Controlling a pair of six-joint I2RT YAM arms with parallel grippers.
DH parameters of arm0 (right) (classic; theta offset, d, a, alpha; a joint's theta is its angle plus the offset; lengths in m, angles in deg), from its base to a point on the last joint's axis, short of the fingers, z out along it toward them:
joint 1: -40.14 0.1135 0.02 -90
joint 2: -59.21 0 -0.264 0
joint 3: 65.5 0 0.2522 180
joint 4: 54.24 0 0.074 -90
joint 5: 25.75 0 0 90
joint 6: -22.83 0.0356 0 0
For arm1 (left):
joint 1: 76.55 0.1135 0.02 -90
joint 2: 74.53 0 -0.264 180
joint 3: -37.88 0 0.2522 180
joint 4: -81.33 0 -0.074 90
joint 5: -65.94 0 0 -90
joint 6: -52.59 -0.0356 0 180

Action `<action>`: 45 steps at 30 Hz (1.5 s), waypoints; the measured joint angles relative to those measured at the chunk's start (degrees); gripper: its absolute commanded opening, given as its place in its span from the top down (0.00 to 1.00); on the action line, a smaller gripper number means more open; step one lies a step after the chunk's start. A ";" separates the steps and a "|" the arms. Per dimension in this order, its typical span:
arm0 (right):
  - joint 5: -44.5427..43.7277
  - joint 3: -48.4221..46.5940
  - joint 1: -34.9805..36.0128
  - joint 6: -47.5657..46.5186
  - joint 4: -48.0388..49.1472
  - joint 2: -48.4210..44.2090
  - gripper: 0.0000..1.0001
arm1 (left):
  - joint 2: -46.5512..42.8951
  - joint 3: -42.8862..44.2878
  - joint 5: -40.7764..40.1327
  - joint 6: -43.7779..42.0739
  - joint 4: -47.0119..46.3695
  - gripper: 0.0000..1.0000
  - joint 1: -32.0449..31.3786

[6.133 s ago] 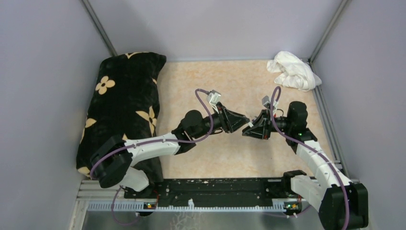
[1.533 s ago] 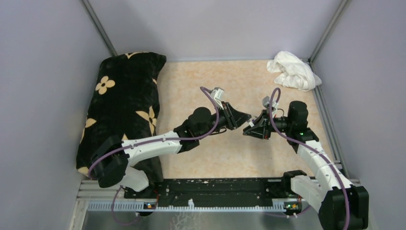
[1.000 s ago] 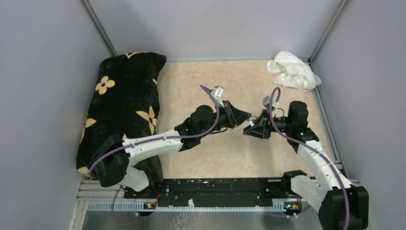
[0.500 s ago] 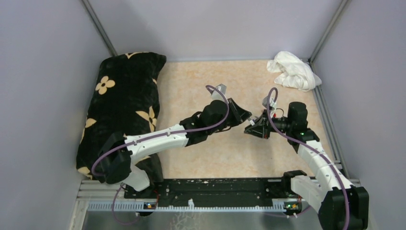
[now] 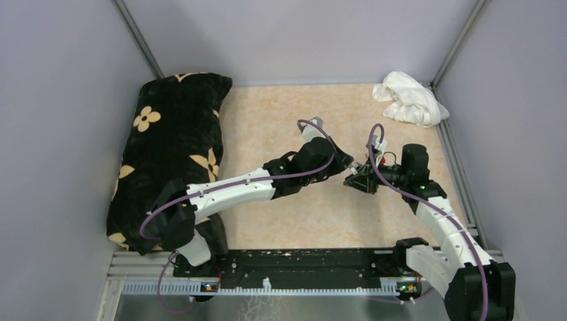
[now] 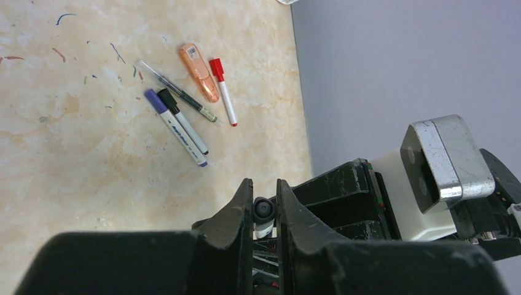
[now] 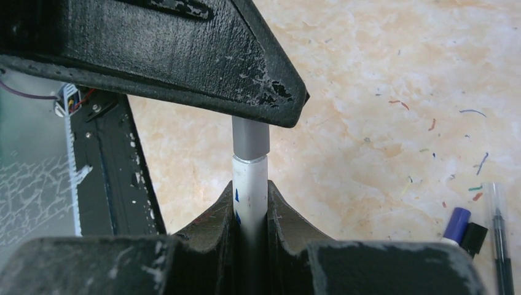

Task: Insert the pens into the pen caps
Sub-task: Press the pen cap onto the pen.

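Observation:
In the right wrist view my right gripper is shut on a white pen that points up and away. A grey pen cap sits on the pen's far end and runs under the left gripper's black finger. In the left wrist view my left gripper is shut on that cap, seen end-on. In the top view the two grippers meet tip to tip above mid-table. On the table lie an orange highlighter and red-, black- and blue-capped pens.
A black flowered pillow lies along the left wall. A crumpled white cloth sits in the far right corner. A thin clear pen lies among the capped pens. Grey walls close in both sides, and the black base rail runs along the near edge.
My left arm has stretched to the right and turned its wrist, bringing its gripper closer against the right gripper. The right gripper has shifted only slightly. The left gripper has closed on the cap; the right grip is unchanged.

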 measured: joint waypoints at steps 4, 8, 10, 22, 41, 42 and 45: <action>-2.67 0.00 0.00 -0.68 -1.42 -0.39 1.00 | 1.62 1.31 -0.24 -0.07 0.90 1.00 -0.04; -5.42 0.00 0.07 -2.05 -3.54 -0.39 1.00 | 3.17 1.79 0.00 -0.13 0.94 1.00 -0.04; -6.49 0.00 0.11 -2.62 -4.70 -0.39 1.00 | 3.91 1.95 0.42 -0.15 0.85 1.00 -0.04; -4.26 0.13 -0.50 3.65 -7.39 -0.22 1.00 | 5.33 0.13 7.45 -0.74 -6.73 1.00 -0.04; -9.97 0.24 -1.05 -3.63 -20.68 -1.09 1.00 | 8.17 -0.24 7.67 -4.70 -4.59 1.00 -2.69; -10.51 0.24 -1.05 -4.22 -21.33 -1.11 1.00 | 8.57 0.42 7.04 -5.11 -3.69 1.00 -3.06; -11.56 0.24 -1.05 -5.05 -22.12 -1.14 1.00 | 9.57 2.16 5.35 -6.23 -1.36 1.00 -3.82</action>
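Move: The left gripper holds the grey cap on the upper end of the white pen; the pen's middle lies some 7 cm below it, about 3 cm back and 2 cm right. From the right gripper, holding that pen, the cap is about 5 cm above, 2 cm forward and 1 cm left. On the table, 15 cm under the right gripper, the blue marker lies 9 cm ahead and 7 cm right, the black marker just beyond, 10 cm ahead and 8 cm right. Keep both grips shut and press the left gripper with the grey cap about 1 cm closer to the right gripper on the white pen. Let both hands travel together some 6 cm down, drifting right and back, with one brief lift halfway; turn the left wrist slightly clockwise and tip and roll the right about 20 degrees, its fingertips dipping. ##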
